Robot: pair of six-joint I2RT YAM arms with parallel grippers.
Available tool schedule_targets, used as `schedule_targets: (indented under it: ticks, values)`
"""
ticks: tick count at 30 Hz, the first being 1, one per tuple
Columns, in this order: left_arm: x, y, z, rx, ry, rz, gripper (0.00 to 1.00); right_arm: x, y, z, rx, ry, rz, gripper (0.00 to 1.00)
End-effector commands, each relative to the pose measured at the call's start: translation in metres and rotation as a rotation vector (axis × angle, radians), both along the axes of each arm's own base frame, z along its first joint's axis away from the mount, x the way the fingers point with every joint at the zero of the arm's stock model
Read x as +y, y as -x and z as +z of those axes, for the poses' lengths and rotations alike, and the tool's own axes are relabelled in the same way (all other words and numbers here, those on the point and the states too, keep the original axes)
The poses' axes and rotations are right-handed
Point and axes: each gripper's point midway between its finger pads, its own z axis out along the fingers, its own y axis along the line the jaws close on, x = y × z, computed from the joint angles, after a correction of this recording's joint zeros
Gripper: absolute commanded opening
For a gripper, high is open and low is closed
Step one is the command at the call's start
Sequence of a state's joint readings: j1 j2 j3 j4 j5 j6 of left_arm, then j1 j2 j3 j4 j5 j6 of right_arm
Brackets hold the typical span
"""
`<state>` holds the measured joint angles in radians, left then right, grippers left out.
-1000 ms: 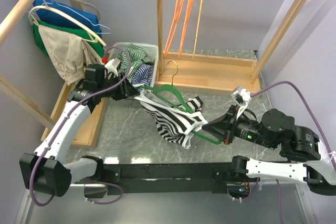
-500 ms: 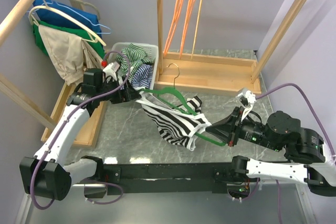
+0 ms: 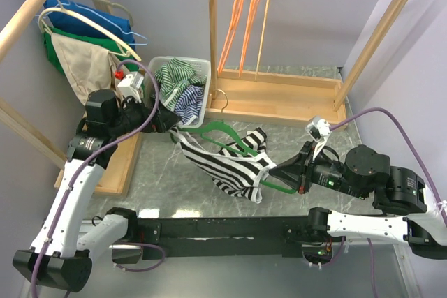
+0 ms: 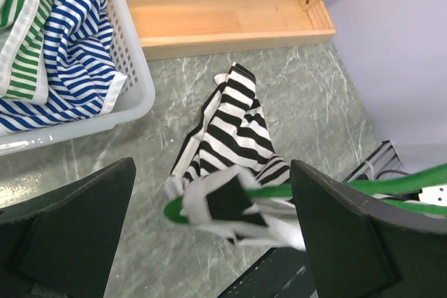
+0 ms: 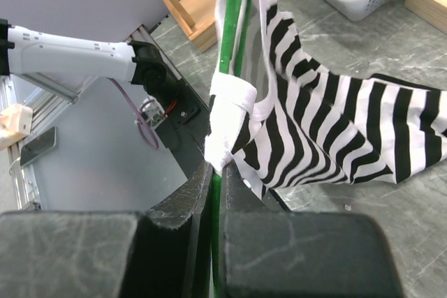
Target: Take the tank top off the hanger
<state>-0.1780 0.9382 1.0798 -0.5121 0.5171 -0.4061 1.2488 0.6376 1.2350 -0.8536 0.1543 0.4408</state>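
The black-and-white striped tank top (image 3: 225,165) hangs from the green hanger (image 3: 222,129) above the marble table. One white strap loops round the hanger's left end (image 4: 174,209), the other round its right arm (image 5: 227,113). My left gripper (image 3: 167,122) is open just left of the garment and holds nothing; in the left wrist view its fingers (image 4: 335,235) stand wide either side of the tank top (image 4: 234,127). My right gripper (image 3: 276,171) is shut on the hanger's right arm. In the right wrist view the jaws (image 5: 220,176) pinch the green bar just below the strap.
A white basket (image 3: 204,66) of striped clothes stands behind the left gripper. Orange hangers (image 3: 241,26) hang on the wooden rack at the back, above its wooden base (image 3: 279,106). A second rack with clothes (image 3: 84,57) stands at the left.
My left gripper has opened, let go of the tank top and drawn back to the left. The garment's left side has dropped lower on the hanger. The right gripper keeps its hold.
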Motion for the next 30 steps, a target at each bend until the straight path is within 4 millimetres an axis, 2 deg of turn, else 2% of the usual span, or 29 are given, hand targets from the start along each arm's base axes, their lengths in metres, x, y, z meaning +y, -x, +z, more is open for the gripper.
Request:
schedule_targets:
  ticks: [1, 3, 4, 5, 9, 10, 12, 13, 17, 21, 24, 28, 30]
  values:
    - [0.007, -0.006, 0.009, -0.044, -0.028, 0.031, 0.95, 0.001, -0.001, 0.035, -0.038, -0.126, -0.01, 0.0]
    - [0.007, -0.007, 0.003, -0.027, -0.036, 0.034, 0.91, 0.002, -0.001, 0.035, -0.037, -0.132, -0.005, 0.0]
    - [0.009, -0.007, -0.001, -0.013, -0.042, 0.04, 0.81, 0.001, -0.001, 0.035, -0.038, -0.134, -0.005, 0.0]
    - [0.009, -0.007, -0.003, -0.007, -0.048, 0.043, 0.77, 0.001, -0.001, 0.035, -0.037, -0.135, -0.007, 0.0]
    - [0.009, -0.006, -0.007, -0.005, -0.05, 0.037, 0.67, 0.0, 0.0, 0.038, -0.044, -0.138, -0.004, 0.0]
    - [0.008, -0.006, -0.008, -0.006, -0.05, 0.033, 0.61, 0.0, 0.0, 0.039, -0.044, -0.14, -0.003, 0.0]
    - [0.006, -0.005, -0.007, -0.004, -0.047, 0.013, 0.54, -0.002, 0.0, 0.039, -0.046, -0.142, -0.003, 0.0]
    - [0.005, -0.005, -0.006, -0.004, -0.042, 0.006, 0.53, -0.002, 0.0, 0.039, -0.046, -0.14, -0.004, 0.0]
    - [-0.002, 0.0, -0.002, -0.01, -0.026, -0.041, 0.66, -0.003, 0.0, 0.037, -0.043, -0.137, -0.011, 0.0]
    - [-0.006, 0.008, -0.005, 0.003, -0.019, -0.087, 0.72, -0.004, -0.001, 0.036, -0.043, -0.143, -0.017, 0.0]
    - [-0.008, 0.012, -0.011, 0.022, -0.018, -0.108, 0.65, -0.004, -0.001, 0.037, -0.046, -0.141, -0.017, 0.0]
    - [-0.013, 0.016, -0.016, 0.041, 0.001, -0.142, 0.49, -0.004, -0.002, 0.038, -0.05, -0.137, -0.017, 0.0]
    - [-0.016, 0.018, -0.018, 0.046, 0.01, -0.161, 0.44, -0.004, -0.002, 0.039, -0.051, -0.137, -0.017, 0.0]
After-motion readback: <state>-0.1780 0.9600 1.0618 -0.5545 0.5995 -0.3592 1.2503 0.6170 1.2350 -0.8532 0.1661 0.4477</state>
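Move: The white-edged strap at the near, left-arm end of the green hanger sits roughly 3 cm to the left hand's right, about 1 cm back and 2 cm below. The hanger hook rises some 16 cm to that hand's right and 6 cm ahead; the laundry basket lies about 11 cm ahead, level sideways, some 22 cm down. From the right hand, that strap is about 27 cm left, 12 cm ahead and 5 cm lower. The left hand sinks about 2 cm beside the strap, fingers narrowing to half-open; the right still grips the hanger. ##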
